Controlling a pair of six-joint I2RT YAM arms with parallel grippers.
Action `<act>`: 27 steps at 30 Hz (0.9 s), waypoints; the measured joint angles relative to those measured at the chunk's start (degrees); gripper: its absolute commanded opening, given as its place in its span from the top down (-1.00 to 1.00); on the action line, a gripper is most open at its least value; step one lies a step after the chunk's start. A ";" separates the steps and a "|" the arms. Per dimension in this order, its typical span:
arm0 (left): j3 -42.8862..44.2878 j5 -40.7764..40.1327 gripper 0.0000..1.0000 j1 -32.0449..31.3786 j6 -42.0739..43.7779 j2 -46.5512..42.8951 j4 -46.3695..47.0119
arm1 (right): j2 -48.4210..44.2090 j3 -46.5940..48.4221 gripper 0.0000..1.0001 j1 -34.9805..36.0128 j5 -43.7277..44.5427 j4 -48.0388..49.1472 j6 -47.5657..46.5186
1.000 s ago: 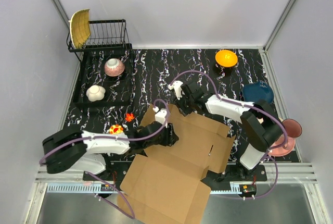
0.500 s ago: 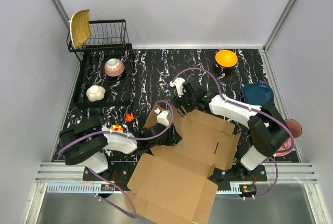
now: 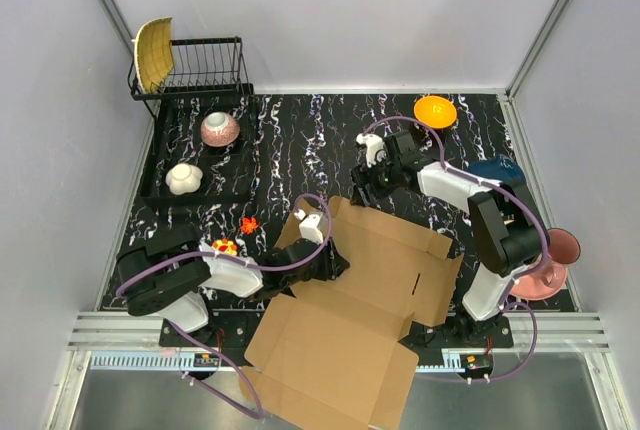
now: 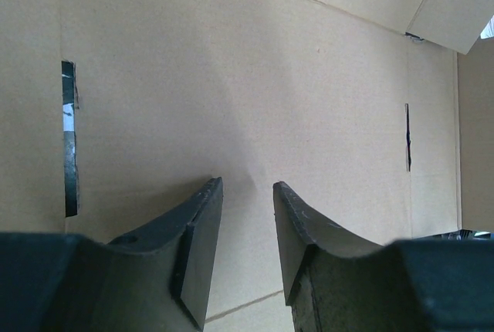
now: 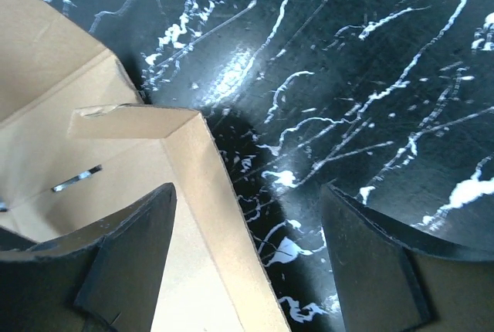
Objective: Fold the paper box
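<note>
The paper box (image 3: 360, 290) is a large brown cardboard sheet with flaps, lying opened out at the front middle of the table. My left gripper (image 3: 325, 253) is over its left part. In the left wrist view its jaws (image 4: 247, 187) stand a little apart over the bare cardboard (image 4: 270, 77), with nothing between them. My right gripper (image 3: 365, 190) hovers over the box's back corner, wide open. In the right wrist view a raised cardboard edge (image 5: 231, 224) runs between the fingers (image 5: 131, 262) without touching them.
A black dish rack and tray (image 3: 160, 165) at the back left hold a pink bowl (image 3: 220, 128), a white bowl (image 3: 184, 178) and a yellow dish (image 3: 152, 53). An orange bowl (image 3: 435, 110), a dark blue bowl (image 3: 497, 177) and a pink bowl (image 3: 558, 250) stand on the right. Small red toys (image 3: 248, 223) lie left of the box.
My right gripper has opened wide, let go of the box's back edge and drawn back to the right. The box has slid slightly right. The left gripper has stayed over the left part of the box.
</note>
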 measured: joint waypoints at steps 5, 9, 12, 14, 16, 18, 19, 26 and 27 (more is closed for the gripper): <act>-1.05 -0.57 0.21 0.00 -0.35 -1.03 0.00 | 1.14 -0.02 -0.58 -2.29 -9.75 1.51 2.49; -1.18 -0.79 0.21 -0.02 -0.39 -1.07 0.04 | 2.58 0.00 -0.55 -2.29 -15.30 2.43 4.02; -1.22 -0.92 0.21 -0.02 -0.39 -1.22 -0.11 | 4.83 -0.02 -0.54 -2.19 -17.27 2.58 4.79; -1.22 -0.98 0.21 -0.02 -0.44 -1.25 -0.20 | 6.08 -0.17 -0.52 -2.12 -17.38 2.51 4.98; -1.25 -1.07 0.21 -0.07 -0.48 -1.27 -0.17 | 6.51 -0.76 -0.49 -2.08 -17.29 2.62 5.07; -1.31 -1.16 0.21 -0.07 -0.52 -1.27 -0.13 | 6.51 -1.44 -0.33 -2.08 -17.29 2.73 5.22; -1.31 -1.18 0.21 -0.07 -0.55 -1.27 -0.13 | 6.51 -1.70 -0.27 -2.08 -17.49 2.97 5.31; -1.31 -1.33 0.21 -0.11 -0.57 -1.27 -0.13 | 5.31 -5.55 0.22 -1.97 -18.03 4.92 6.51; -1.31 -1.33 0.21 -0.11 -0.57 -1.27 -0.13 | 4.63 -6.67 0.26 -1.81 -17.86 4.98 6.80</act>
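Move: The part of the far flap to pinch, near its left end, lies about 4 cm back, 2 cm left and 3 cm below the right hand. The flap's right-end tab is roughly 11 cm back and 17 cm right; the left-side flap is some 7 cm back and 15 cm left, both about 3-4 cm below. From the left hand, down on the box's middle panel, that far-flap spot lies about 13 cm ahead, 3 cm right and 2 cm up. Swing the right gripper in over the far flap, drawing it back about 5 cm in all, first with a small shift left, then sinking some 3 cm as the fingers swing about 20 degrees round to the left. Straddle the flap's edge and close the fingers to roughly half their starting gap, still drawing back. Keep the left fingertips down on the middle panel, steadying it. ##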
